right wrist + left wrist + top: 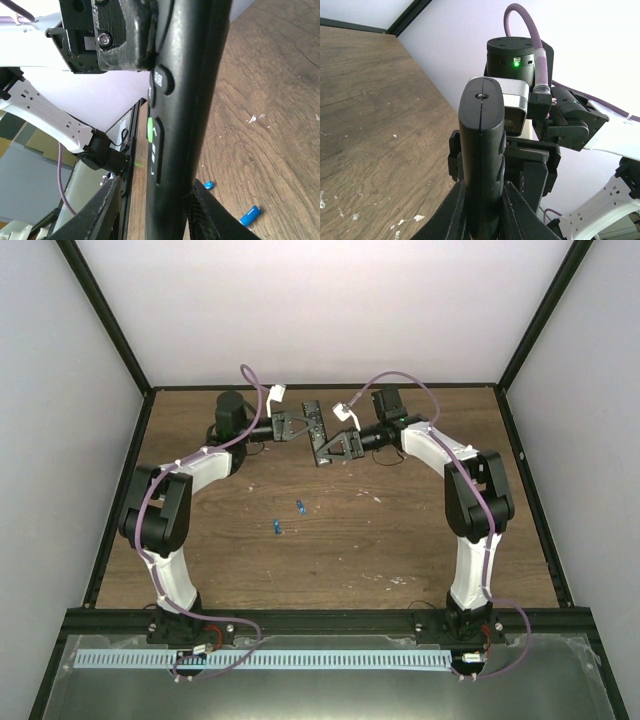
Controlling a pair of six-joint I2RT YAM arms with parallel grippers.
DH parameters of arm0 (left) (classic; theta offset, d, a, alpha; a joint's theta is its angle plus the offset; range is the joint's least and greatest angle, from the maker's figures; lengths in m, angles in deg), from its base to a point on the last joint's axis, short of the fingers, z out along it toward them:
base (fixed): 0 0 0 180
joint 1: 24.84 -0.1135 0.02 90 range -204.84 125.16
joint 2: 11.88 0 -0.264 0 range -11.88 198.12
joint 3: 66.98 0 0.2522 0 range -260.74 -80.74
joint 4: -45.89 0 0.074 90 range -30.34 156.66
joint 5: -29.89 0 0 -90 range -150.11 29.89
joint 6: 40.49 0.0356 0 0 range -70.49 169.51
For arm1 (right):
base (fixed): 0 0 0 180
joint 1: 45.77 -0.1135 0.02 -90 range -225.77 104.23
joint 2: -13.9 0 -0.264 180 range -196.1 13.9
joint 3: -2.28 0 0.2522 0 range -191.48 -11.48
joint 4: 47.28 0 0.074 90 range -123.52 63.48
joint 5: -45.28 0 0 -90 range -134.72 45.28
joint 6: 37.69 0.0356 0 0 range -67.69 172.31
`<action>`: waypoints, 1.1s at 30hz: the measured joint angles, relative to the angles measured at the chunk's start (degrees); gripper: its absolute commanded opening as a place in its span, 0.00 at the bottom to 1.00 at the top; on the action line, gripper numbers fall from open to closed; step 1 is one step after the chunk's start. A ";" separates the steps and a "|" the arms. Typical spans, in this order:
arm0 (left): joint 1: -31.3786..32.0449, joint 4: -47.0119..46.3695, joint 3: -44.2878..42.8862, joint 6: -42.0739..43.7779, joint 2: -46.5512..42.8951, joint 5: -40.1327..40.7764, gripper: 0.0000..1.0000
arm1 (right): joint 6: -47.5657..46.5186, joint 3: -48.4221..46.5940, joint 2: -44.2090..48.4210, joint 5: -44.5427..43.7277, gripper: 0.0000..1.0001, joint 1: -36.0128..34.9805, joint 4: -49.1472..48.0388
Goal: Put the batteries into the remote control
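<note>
The remote control, a long slim black bar, is held off the table at the back middle between both arms. My left gripper is shut on one end of it; in the left wrist view its fingers press both sides of the remote control. My right gripper straddles the remote control, button face toward its left finger. The right finger touches the bar, while a gap shows beside the left finger. Two blue batteries lie loose on the wood nearer the arm bases, also seen as batteries.
The wooden table is fenced by black frame rails and white walls. Purple cables loop over both wrists. White flecks mark the wood. The right arm's wrist stands close behind the remote.
</note>
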 measured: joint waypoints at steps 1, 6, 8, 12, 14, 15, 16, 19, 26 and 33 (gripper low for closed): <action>0.00 -0.04 0.00 -0.02 0.00 0.02 0.02 | -0.17 0.00 -0.02 -0.02 0.24 -0.02 0.22; 0.00 -0.07 0.00 -0.09 0.04 0.02 0.02 | -0.66 -0.09 -0.17 -0.22 0.16 -0.04 0.66; 0.00 -0.13 0.00 -0.11 0.04 0.00 0.03 | -0.79 -0.28 -0.39 -0.24 0.13 -0.04 0.68; 0.00 -0.20 0.00 -0.09 0.04 -0.13 0.04 | -0.79 -0.31 -0.70 -0.24 0.10 -0.04 0.79; 0.00 -0.50 0.00 -0.02 0.07 -0.28 0.07 | -0.74 -0.33 -0.70 -0.24 0.08 -0.02 1.01; 0.00 -0.61 0.00 0.04 0.07 -0.37 0.11 | -0.74 -0.37 -0.70 -0.22 0.08 -0.02 1.14; 0.00 -0.72 0.00 0.11 0.09 -0.42 0.15 | -0.74 -0.37 -0.70 -0.20 0.08 -0.02 1.27; 0.00 -0.96 0.00 0.11 0.22 -0.61 0.29 | -0.76 -0.42 -0.70 -0.24 0.06 0.00 1.62; 0.00 0.07 0.00 1.55 0.26 0.72 0.63 | -1.25 -0.42 -0.70 -1.01 0.04 -0.07 1.92; -1.95 -0.09 3.80 1.18 -1.22 7.39 0.75 | -2.25 -0.42 -0.70 -8.15 0.01 -0.15 4.13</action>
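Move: The left gripper still holds the remote control in the air, with the remote's middle about 2 cm back and 1 cm to the right of its pads. From the right gripper, whose part-open fingers straddle the remote's near end, that middle is some 4 cm ahead and 1 cm left. On the table about 20 cm below the right gripper lie two batteries: one some 3 cm back and 5 cm left, the other about 9 cm back and 10 cm left. Keep the left gripper still while the right fingers close on the near end of the remote control and pinch it. Only then spread the left fingers wide to let go, and draw that hand off to the left and forward, about 3 cm and slightly down, turning it some 10 degrees counter-clockwise. Late on, lower the right hand about 2.5 cm, its fingertips dipping a little, keeping the grip. ##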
